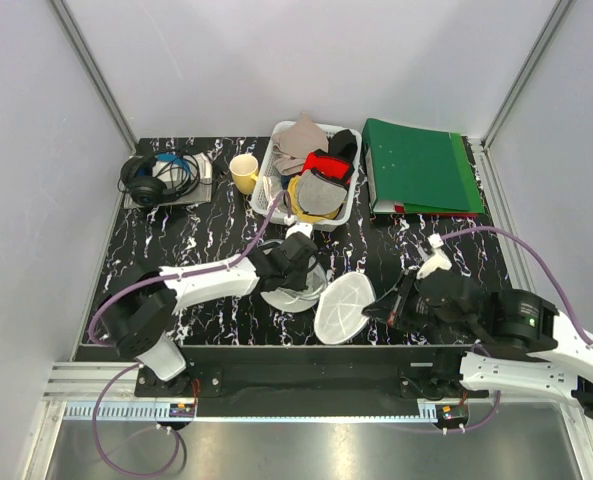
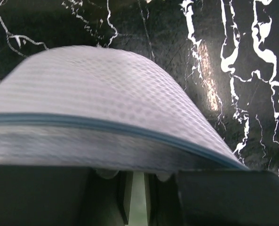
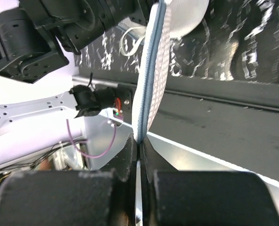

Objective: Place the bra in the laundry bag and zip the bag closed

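Note:
The laundry bag [image 1: 341, 308], white mesh with a blue zip round its rim, stands tilted on the black marbled table between my two grippers. My right gripper [image 1: 374, 305] is shut on its rim from the right. In the right wrist view the zip edge [image 3: 153, 70] runs straight up out of that gripper [image 3: 140, 141]. My left gripper [image 1: 298, 262] sits at the bag's left side. Its wrist view shows mesh and zip [image 2: 106, 103] draped across its nearly closed jaws [image 2: 138, 176]. Smooth white fabric with a thin strap, the bra [image 3: 188, 16], shows beyond the bag and lies under the left gripper [image 1: 281, 297].
A white lattice basket [image 1: 266, 195] of grey, red and yellow garments stands at the back centre. A yellow cup [image 1: 243, 172] is on its left, black headphones [image 1: 156, 178] at the back left, a green binder [image 1: 416, 168] at the back right. The table's front edge lies just below the bag.

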Action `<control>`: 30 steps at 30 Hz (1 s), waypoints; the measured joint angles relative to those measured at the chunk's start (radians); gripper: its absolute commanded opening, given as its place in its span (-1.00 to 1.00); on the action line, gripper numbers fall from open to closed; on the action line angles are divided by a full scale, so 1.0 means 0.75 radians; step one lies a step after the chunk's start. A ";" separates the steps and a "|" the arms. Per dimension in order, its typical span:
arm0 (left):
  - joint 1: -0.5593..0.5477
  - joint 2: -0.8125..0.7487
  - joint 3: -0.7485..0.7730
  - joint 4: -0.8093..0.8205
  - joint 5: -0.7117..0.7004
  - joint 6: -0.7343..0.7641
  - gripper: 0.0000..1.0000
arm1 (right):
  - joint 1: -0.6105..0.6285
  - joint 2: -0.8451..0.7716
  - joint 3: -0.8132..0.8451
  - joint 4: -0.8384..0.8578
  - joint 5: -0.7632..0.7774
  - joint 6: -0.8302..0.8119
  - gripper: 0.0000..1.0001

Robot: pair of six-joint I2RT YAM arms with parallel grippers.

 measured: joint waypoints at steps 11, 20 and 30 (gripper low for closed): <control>0.024 -0.015 0.041 -0.045 0.024 0.086 0.28 | 0.000 0.003 0.074 -0.202 0.077 -0.034 -1.00; 0.037 -0.447 0.042 -0.097 0.316 0.179 0.42 | 0.000 0.024 0.078 -0.259 0.075 -0.063 -1.00; -0.293 -0.847 -0.282 0.201 0.443 0.219 0.84 | 0.000 0.026 0.082 -0.268 0.094 -0.058 -1.00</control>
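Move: The left hand, fingers nearly shut, is down inside the laundry bag, with the pale bra about 2 cm under its fingertips. The bag's lid, next in its way, is held up some 12 cm back, 8 cm to its right and 13 cm higher; the laundry basket stands about 22 cm straight ahead. From the right hand, which pinches the lid's zipped edge, the lid's middle is roughly 2 cm ahead, 5 cm left and 5 cm down, and the bra some 13 cm ahead, 13 cm left and 20 cm down. The left hand opens its fingers wide, letting go of the bra, and climbs about 15 cm straight up out of the bag before sweeping back some 13 cm towards the raised lid, turning about 30 degrees clockwise while its left side tips down. Meanwhile the right hand keeps its shut pinch on the lid's zipped edge and draws it a few centimetres to the right, sinking slightly and coming to rest while the left hand is still travelling. ##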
